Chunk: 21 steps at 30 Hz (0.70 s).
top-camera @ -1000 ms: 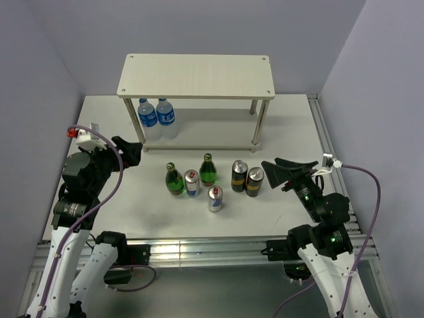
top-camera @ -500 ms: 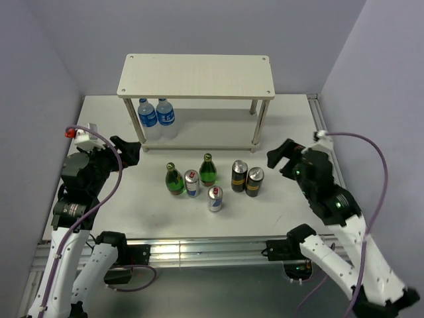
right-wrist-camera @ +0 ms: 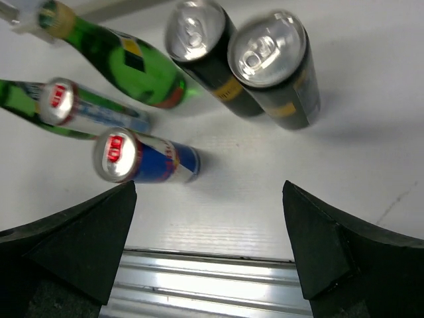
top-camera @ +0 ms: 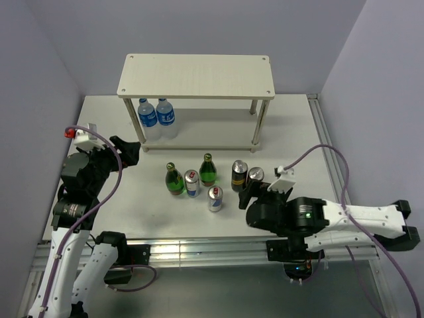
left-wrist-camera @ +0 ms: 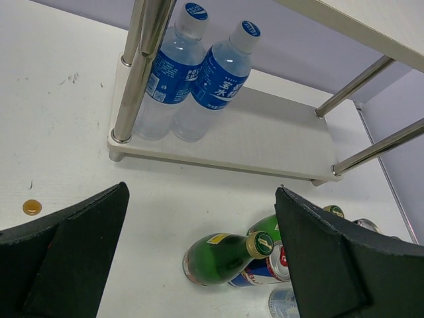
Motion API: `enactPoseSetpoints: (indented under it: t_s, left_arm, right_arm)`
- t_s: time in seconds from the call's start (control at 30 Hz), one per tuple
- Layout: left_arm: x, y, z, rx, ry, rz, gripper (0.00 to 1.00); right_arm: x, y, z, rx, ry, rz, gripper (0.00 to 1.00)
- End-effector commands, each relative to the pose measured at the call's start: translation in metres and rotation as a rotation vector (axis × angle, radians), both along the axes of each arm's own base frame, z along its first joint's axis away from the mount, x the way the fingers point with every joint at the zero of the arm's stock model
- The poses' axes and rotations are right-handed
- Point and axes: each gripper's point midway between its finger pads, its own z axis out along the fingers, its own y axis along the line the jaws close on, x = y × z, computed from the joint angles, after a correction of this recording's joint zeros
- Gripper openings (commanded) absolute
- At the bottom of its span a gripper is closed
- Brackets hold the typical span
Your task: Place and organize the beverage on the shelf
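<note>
The six drinks stand in a cluster mid-table: two green bottles, two silver-and-blue cans, and two black cans. The beige two-tier shelf stands behind them. My right gripper is open and empty, low at the front, just near of the black cans. The right wrist view also shows a silver-and-blue can and a green bottle. My left gripper is open and empty, left of the cluster; its view shows a green bottle.
Two clear water bottles with blue labels stand on the left end of the shelf's lower board. The aluminium rail of the table's front edge lies under my right gripper. Purple walls close in both sides.
My right arm has swung from the table's right side down and leftward to the front edge, bringing its gripper close to the black cans. The left arm and the drinks have not moved.
</note>
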Motion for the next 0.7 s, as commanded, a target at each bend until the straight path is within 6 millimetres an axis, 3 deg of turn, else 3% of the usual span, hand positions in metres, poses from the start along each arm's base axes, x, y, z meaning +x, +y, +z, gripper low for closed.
enactPoseSetpoints:
  t_s: [0.0,0.17,0.23,0.27,0.3,0.4,0.43,0.67]
  left_arm:
    - [-0.001,-0.002,0.008,0.006,-0.040,-0.019,0.99]
    - [-0.003,-0.003,0.009,0.010,-0.046,-0.030,0.99]
    - [-0.005,-0.005,0.009,0.011,-0.051,-0.041,0.99]
    - [-0.005,-0.005,0.009,0.009,-0.052,-0.044,0.99]
    - [-0.005,-0.006,0.010,0.010,-0.054,-0.050,0.99]
    - [-0.005,-0.006,0.010,0.013,-0.056,-0.051,0.99]
    - [-0.005,-0.006,0.009,0.013,-0.053,-0.051,0.99]
    - [-0.007,-0.006,0.012,0.012,-0.065,-0.052,0.99]
  right_arm:
    - [-0.001,-0.009,-0.025,-0.017,-0.034,-0.158,0.99]
    - [0.001,0.001,-0.045,0.004,-0.057,-0.205,1.00]
    - [0.005,-0.007,-0.055,-0.033,-0.074,-0.191,1.00]
    - [0.008,0.001,-0.055,0.026,-0.066,-0.187,1.00]
    - [0.010,-0.003,-0.066,0.003,-0.056,-0.182,1.00]
    - [0.028,-0.004,-0.082,0.011,-0.029,-0.179,1.00]
    - [0.039,-0.003,-0.078,0.039,-0.049,-0.190,1.00]
    - [0.066,-0.013,-0.096,-0.019,-0.029,-0.246,1.00]
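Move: The right-hand black can stands about 11 cm ahead of my open right hand, a bare 1 cm to its right, its middle some 15 cm below. The other black can is close beside it, about 5 cm farther left and 1 to 2 cm farther out; the near Red Bull can is some 11 cm to my right hand's left and only 4 cm ahead. From my left hand that black can lies roughly 40 cm to the right, about level, some 26 cm lower. I drop my right hand some 10 cm, steeply at first with a slight draw back, then swing it forward about 6 cm and some 3 cm right as the descent eases off, closing on the right-hand black can from the near side. My wrist turns about 15 degrees clockwise, and my fingers stay wide open, not yet around the can. ##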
